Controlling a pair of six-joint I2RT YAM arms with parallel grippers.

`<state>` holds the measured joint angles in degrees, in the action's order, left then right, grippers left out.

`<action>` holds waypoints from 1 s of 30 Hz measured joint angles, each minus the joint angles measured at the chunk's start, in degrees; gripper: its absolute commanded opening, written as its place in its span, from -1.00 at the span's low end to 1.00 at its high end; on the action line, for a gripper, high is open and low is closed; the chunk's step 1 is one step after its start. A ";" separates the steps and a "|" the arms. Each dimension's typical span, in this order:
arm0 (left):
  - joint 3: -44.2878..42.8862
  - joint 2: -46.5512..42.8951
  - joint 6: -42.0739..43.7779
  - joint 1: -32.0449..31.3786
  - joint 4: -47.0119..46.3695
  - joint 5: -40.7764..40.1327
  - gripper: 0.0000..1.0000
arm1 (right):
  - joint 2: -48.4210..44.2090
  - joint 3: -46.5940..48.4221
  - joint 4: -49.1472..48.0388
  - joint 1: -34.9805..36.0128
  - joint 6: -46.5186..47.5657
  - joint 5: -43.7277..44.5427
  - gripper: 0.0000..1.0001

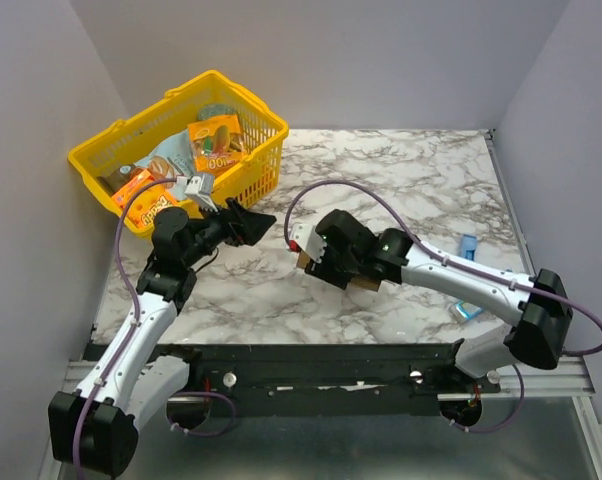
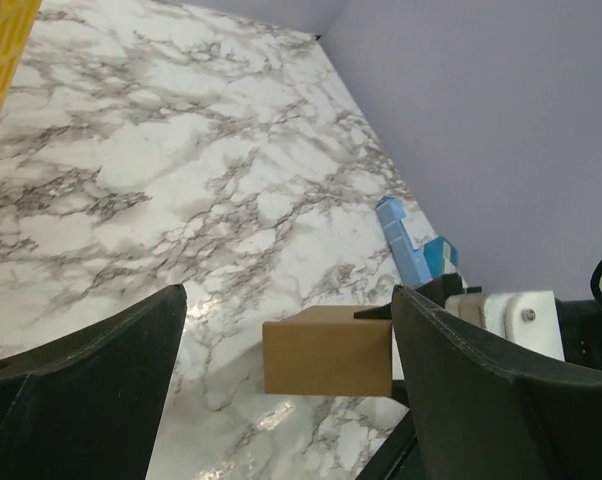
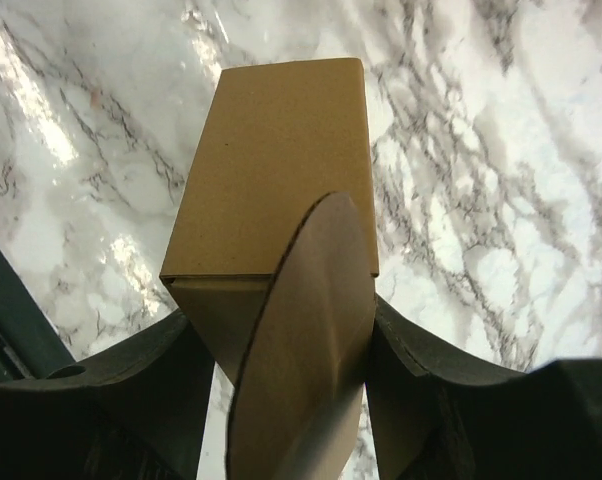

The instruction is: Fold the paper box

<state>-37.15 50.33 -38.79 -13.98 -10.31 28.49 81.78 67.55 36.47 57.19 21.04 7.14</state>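
The paper box (image 3: 281, 170) is a small brown cardboard box held above the marble table. My right gripper (image 3: 281, 325) is shut on it, one finger pressed on each side. A rounded flap (image 3: 301, 350) sticks out from the box's near end towards the camera. From above, only brown bits of the box (image 1: 304, 262) show under my right gripper (image 1: 306, 252). My left gripper (image 1: 255, 225) stands open just left of it. In the left wrist view the far end of the box (image 2: 326, 350) sits beyond the spread fingers of my left gripper (image 2: 288, 300), touching neither.
A yellow basket (image 1: 253, 103) with colourful snack packs stands at the back left, close behind my left arm. Two small blue packets (image 1: 468, 244) (image 1: 466, 311) lie on the table's right side. Grey walls close in the table on three sides.
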 measured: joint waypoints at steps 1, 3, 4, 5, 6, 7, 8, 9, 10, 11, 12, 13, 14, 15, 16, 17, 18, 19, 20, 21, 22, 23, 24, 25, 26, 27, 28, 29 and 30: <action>0.11 -0.50 0.98 0.00 1.95 -0.37 0.85 | 1.25 0.46 0.66 -0.68 -0.04 -0.35 0.00; 0.37 -1.20 2.43 0.00 4.79 -0.90 0.85 | 3.85 2.60 4.09 -2.62 0.04 -2.67 -0.02; 0.50 -1.51 2.93 0.00 5.95 -1.01 0.85 | 5.20 3.72 5.73 -3.63 0.17 -3.85 -0.02; 0.63 -1.86 3.52 0.00 7.15 -1.09 0.86 | 6.67 4.94 7.26 -4.50 0.46 -4.55 -0.01; 0.76 -2.27 4.09 0.00 8.37 -1.20 0.86 | 8.24 6.32 8.68 -5.31 0.66 -5.07 -0.01; 0.90 -2.58 4.48 0.00 9.25 -1.33 0.86 | 9.88 7.89 10.27 -6.03 1.07 -5.42 -0.01; 1.05 -3.02 4.90 0.00 10.10 -1.51 0.86 | 11.54 9.70 11.93 -6.67 1.42 -5.75 -0.01; 1.20 -3.39 5.22 0.00 10.75 -1.60 0.86 | 13.25 11.50 13.00 -7.32 1.75 -6.08 -0.01; 1.38 -3.76 5.49 0.00 11.28 -1.81 0.86 | 15.21 13.55 14.05 -7.96 2.29 -6.47 -0.01; 1.46 -4.04 5.73 0.00 11.80 -1.95 0.86 | 16.50 14.91 14.75 -8.24 2.69 -6.67 -0.01; 1.62 -4.28 5.92 0.00 12.15 -2.08 0.86 | 17.94 16.44 15.41 -8.55 3.10 -6.86 0.02; 1.75 -4.44 6.08 0.00 12.57 -2.16 0.86 | 19.39 18.03 16.02 -8.79 3.65 -7.02 0.04; 1.86 -4.48 6.16 0.00 12.81 -2.21 0.86 | 20.48 19.15 16.39 -8.92 4.15 -7.19 0.06; 2.03 -4.48 6.23 0.00 13.05 -2.25 0.86 | 21.40 20.13 16.70 -8.96 4.59 -7.30 0.16; 2.21 -4.46 6.27 0.00 13.14 -2.32 0.86 | 22.18 20.87 16.85 -9.01 5.07 -7.43 0.25; 2.43 -4.46 6.29 0.00 13.22 -2.34 0.86 | 22.91 21.46 16.98 -8.98 5.53 -7.54 0.36; 2.56 -4.46 6.29 0.00 13.25 -2.34 0.86 | 23.58 21.84 16.98 -9.01 5.95 -7.67 0.52; 2.71 -4.39 6.29 0.00 13.22 -2.34 0.86 | 24.15 22.08 16.96 -9.01 6.29 -7.74 0.57; 2.80 -4.39 6.29 0.00 13.22 -2.34 0.86 | 24.57 22.08 16.94 -9.01 6.56 -7.85 0.62; 2.99 -4.31 6.29 0.00 13.20 -2.34 0.86 | 24.87 22.05 16.92 -9.05 6.84 -7.87 0.67; 3.15 -4.24 6.27 0.00 13.18 -2.34 0.86 | 25.03 22.05 16.72 -9.20 6.95 -7.85 0.69; 3.39 -4.09 6.27 0.00 13.16 -2.34 0.86 | 25.05 22.05 16.41 -9.29 7.04 -7.87 0.74; 3.58 -3.96 6.25 0.00 13.14 -2.36 0.86 | 25.00 22.05 15.96 -9.33 7.06 -7.87 0.75; 3.78 -3.72 6.25 0.00 13.11 -2.36 0.86 | 24.94 22.05 15.34 -9.44 7.06 -7.87 0.78; 3.93 -3.45 6.23 0.00 13.11 -2.36 0.86 | 24.85 22.05 14.80 -9.57 7.06 -7.87 0.78; 3.98 -3.23 6.23 0.00 13.09 -2.36 0.86 | 24.81 22.03 14.19 -9.60 7.06 -7.85 0.79; 4.02 -2.93 6.23 0.00 12.96 -2.34 0.86 | 24.63 21.97 13.49 -9.66 7.06 -7.82 0.79; 4.09 -2.75 6.25 0.00 12.79 -2.34 0.86 | 24.37 21.84 12.83 -9.66 7.06 -7.80 0.79; 4.22 -2.71 6.23 0.00 12.48 -2.32 0.86 | 23.87 21.53 12.00 -9.68 7.04 -7.82 0.79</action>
<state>-32.93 47.62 -32.56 -13.98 2.17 26.17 105.65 89.08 48.47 47.51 28.08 -0.69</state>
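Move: My right hand holds the paper box, its middle just beyond the fingertips and about 4 cm lower. The table spot it goes to lies some 4 cm ahead, 1 cm right and 12 cm below. From the same hand, the yellow basket stands roughly 24 cm ahead and 34 cm left, and the blue tool about 7 cm ahead and 31 cm right. From my left hand the spot is around 16 cm right, 3 cm back and 22 cm below. I lower the gripped box with my right hand some 5 cm, first drifting slightly right, then sweeping forward about 5 cm as the fingers tip some 15 degrees steeper towards the table. There I open them off the box, easing a little further forward and up. My left hand, still wide open, sinks about 7 cm and draws back 2. ##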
